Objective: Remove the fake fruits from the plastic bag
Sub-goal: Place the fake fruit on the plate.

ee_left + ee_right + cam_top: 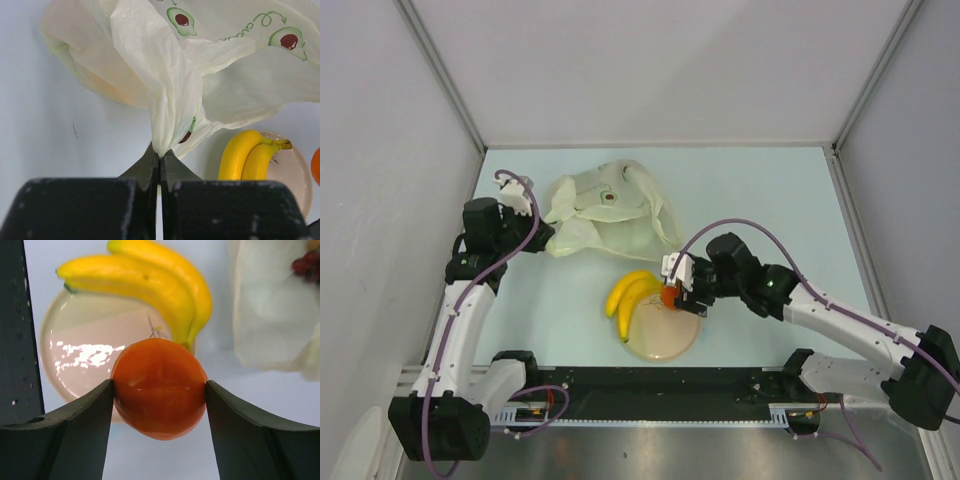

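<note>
The pale crinkly plastic bag [605,212] with avocado prints lies at the back of the table. My left gripper [159,156] is shut on a bunched fold of the bag [170,95]. A yellow banana bunch [631,294] rests half on the beige plate [665,338]. My right gripper [159,389] is shut on a glossy orange [159,388], held over the plate's [85,365] back edge. The orange [670,296] shows at the fingers in the top view. Dark red grapes [307,265] peek from the bag [272,315] in the right wrist view.
Grey walls close the table on three sides. The arm bases and a black rail [660,385] run along the near edge.
</note>
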Tool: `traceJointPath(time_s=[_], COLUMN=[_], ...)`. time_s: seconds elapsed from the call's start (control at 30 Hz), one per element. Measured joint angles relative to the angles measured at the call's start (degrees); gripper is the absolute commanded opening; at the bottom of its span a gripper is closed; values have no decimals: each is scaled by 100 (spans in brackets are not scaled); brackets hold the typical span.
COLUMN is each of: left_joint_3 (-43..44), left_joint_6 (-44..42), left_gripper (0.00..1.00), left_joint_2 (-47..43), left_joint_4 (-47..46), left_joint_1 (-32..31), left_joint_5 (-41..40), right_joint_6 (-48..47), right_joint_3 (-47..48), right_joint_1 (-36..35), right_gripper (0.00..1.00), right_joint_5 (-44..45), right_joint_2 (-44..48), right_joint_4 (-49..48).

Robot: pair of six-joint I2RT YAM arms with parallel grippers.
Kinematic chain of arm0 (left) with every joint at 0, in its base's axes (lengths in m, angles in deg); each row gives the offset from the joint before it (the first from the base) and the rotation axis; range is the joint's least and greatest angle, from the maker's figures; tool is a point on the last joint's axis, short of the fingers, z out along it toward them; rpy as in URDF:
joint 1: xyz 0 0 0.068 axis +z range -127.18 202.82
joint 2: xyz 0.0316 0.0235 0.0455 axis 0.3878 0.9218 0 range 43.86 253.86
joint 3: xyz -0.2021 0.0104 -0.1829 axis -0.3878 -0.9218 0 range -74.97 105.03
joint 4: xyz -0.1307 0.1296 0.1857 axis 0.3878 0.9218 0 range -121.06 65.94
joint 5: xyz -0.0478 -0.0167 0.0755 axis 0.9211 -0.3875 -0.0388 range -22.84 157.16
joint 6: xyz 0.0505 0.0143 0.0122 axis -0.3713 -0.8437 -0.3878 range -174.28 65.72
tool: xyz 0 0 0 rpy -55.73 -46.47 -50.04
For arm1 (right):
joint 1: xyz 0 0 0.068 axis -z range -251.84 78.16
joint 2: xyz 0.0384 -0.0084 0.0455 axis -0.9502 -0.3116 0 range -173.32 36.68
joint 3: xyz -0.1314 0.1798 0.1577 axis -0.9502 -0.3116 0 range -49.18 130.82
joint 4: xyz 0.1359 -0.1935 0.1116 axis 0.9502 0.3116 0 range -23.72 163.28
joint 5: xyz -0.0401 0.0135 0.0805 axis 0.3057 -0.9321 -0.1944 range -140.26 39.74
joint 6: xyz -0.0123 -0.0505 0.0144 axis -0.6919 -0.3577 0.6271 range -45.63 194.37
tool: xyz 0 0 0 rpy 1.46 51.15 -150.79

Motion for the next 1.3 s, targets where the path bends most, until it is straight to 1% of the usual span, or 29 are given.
traceJointPath(time_s=[0.07,0.27,0.4,0.53,0.93,1.13,1.3], left_joint_3=[0,0,0,0,0,0,0], left_joint_6=[9,52,55,57,50,52,57], left_gripper=[0,0,0,0,0,0,0], left_joint_2=[0,-9,-50,-85,-243,-267,-247], left_joint_4=[2,11,13,13,129,144,144], left_joint_1=[-24,-210,-225,-227,-234,-234,-234], left_joint_5=[-2,39,42,42,28,31,81], right_joint_6=[-26,-181,-297,-358,-337,-142,-11], right_joint_3=[-225,-1054,-1246,-1390,-1528,-1530,-1528], right_joint_1=[-66,-487,-494,-490,-511,-616,-688], right_gripper=[0,0,0,0,0,0,0], right_joint_5=[138,765,1088,1226,1244,1207,846], right_joint_2=[118,636,647,643,632,619,348], right_joint_4=[114,63,-68,-271,-584,-785,-1215])
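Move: The orange is already in the right hand's fingers, up over the plate. The plate's middle is about 12 cm below that hand, some 4 cm to its left and 2 cm back. The bananas lie across the plate's far left rim, roughly 5 cm ahead of the hand and 9 cm left; the bag's middle is about 25 cm ahead and 13 cm left. From the left hand, the plate is about 12 cm back, 21 cm right and 16 cm down. The right hand keeps its grip on the orange and lowers it some 6 cm towards the plate, swinging about 4 cm right and 2 cm back as its wrist tilts roughly 10 degrees, then all but pauses low before easing some 3 cm back left beside the bananas' stem end, most of the tilt coming out again. The fingers never open, and the left hand keeps the bag's corner pinched while drifting a centimetre or two right and back. ##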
